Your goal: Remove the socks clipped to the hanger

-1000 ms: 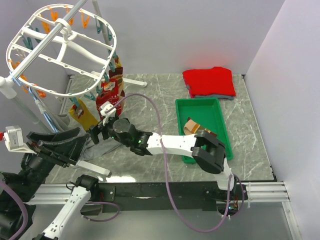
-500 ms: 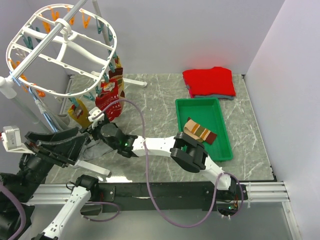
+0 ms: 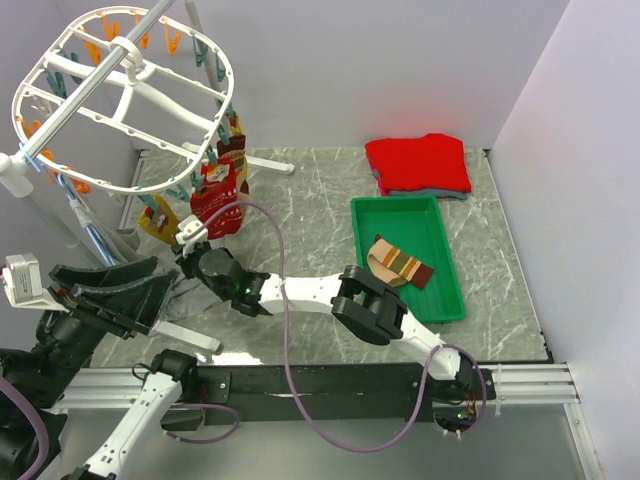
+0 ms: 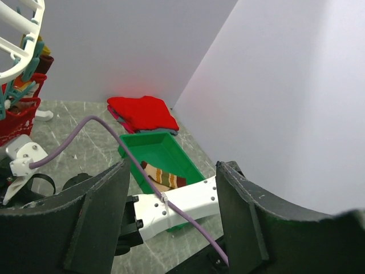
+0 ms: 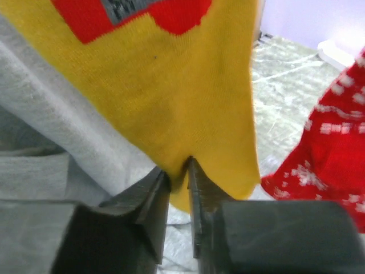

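The white oval hanger (image 3: pixel 120 90) hangs at the upper left with orange and teal clips round its rim. Red patterned socks (image 3: pixel 215 195) and a mustard-yellow sock (image 3: pixel 152 218) hang clipped from its near rim. My right gripper (image 3: pixel 178 258) reaches far left; in the right wrist view it (image 5: pixel 178 171) is shut on the lower edge of the yellow sock (image 5: pixel 188 97), with a red sock (image 5: pixel 325 165) at its right. My left gripper (image 3: pixel 110 290) is open and empty at the near left, and its fingers (image 4: pixel 97 222) frame the right arm. A striped tan sock (image 3: pixel 400 262) lies in the tray.
A green tray (image 3: pixel 440 215) stands right of centre, and a folded red garment (image 3: pixel 418 163) lies behind it. Grey fabric (image 5: pixel 51 154) lies left of the right gripper. The stand's white feet and pole (image 3: pixel 85 225) are at the left. Walls close the back and right.
My right gripper has moved left and a little back to the yellow sock, and its arm has uncovered the tray. The left gripper has barely moved.
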You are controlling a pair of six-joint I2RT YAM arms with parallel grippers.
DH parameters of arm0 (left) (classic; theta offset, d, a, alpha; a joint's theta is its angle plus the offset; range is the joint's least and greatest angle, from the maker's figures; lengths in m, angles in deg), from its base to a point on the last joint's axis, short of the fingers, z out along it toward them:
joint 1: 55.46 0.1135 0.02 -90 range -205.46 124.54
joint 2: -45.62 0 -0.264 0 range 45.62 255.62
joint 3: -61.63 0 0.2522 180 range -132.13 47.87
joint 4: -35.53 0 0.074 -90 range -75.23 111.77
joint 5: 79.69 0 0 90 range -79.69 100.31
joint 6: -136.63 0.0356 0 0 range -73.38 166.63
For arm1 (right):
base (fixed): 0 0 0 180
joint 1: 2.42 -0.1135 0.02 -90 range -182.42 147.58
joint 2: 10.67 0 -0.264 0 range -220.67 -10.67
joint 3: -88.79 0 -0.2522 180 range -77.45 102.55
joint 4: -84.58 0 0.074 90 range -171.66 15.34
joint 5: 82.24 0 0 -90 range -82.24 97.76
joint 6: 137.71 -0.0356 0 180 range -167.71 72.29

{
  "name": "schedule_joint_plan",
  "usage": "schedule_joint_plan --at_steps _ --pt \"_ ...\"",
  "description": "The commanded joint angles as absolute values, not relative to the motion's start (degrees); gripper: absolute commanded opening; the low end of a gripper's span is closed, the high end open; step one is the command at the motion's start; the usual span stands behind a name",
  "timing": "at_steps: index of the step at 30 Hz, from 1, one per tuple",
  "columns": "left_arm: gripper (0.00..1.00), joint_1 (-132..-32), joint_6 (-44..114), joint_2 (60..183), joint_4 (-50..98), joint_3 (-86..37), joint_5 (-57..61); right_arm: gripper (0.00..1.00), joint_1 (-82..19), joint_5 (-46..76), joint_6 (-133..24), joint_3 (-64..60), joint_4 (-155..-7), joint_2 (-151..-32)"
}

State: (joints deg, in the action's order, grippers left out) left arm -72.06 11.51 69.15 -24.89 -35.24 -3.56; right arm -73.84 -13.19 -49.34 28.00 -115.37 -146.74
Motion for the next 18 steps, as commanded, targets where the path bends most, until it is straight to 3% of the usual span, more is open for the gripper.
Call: schedule_joint_plan --at_steps 1,3,18 --pt "0.66 -72.2 12.5 70.2 -23.9 -34.7 -5.6 0.07 -73.8 -13.8 -49.3 22.3 -121.2 -140.6" --pt "0.66 -72.2 12.7 70.3 -23.8 -34.3 -6.0 0.0 -73.7 -12.9 -49.0 19.2 -121.8 -138.7" --pt "0.62 -72.2 12.2 79.1 -28.2 -33.0 6.3 0.0 -74.2 -4.4 -53.3 2.5 -98.7 -111.2"
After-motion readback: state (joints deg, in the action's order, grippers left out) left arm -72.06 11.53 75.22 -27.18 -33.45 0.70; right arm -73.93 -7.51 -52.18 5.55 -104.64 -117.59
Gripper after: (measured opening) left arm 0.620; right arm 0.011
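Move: The right hand's nearly closed fingers straddle the lower end of the yellow sock; the sock's middle is some 7 cm above, 3 cm ahead and 3 cm left. The green clips holding it are roughly 17 cm above, 6 cm ahead and 1 cm left. The red sock hangs about 11 cm ahead, 9 cm right and 5 cm above. From the left hand, the yellow sock is around 23 cm ahead, 4 cm left and 22 cm below. The right fingers finish closing and pinch the yellow sock's lower end, then pull it right, away from its hanging line, about 9 cm in all; the hand dips slightly first, then climbs some 8 cm, easing back 5 cm. Late on, the open left hand starts forward and down towards the sock, about 5 cm, tipping downwards. ##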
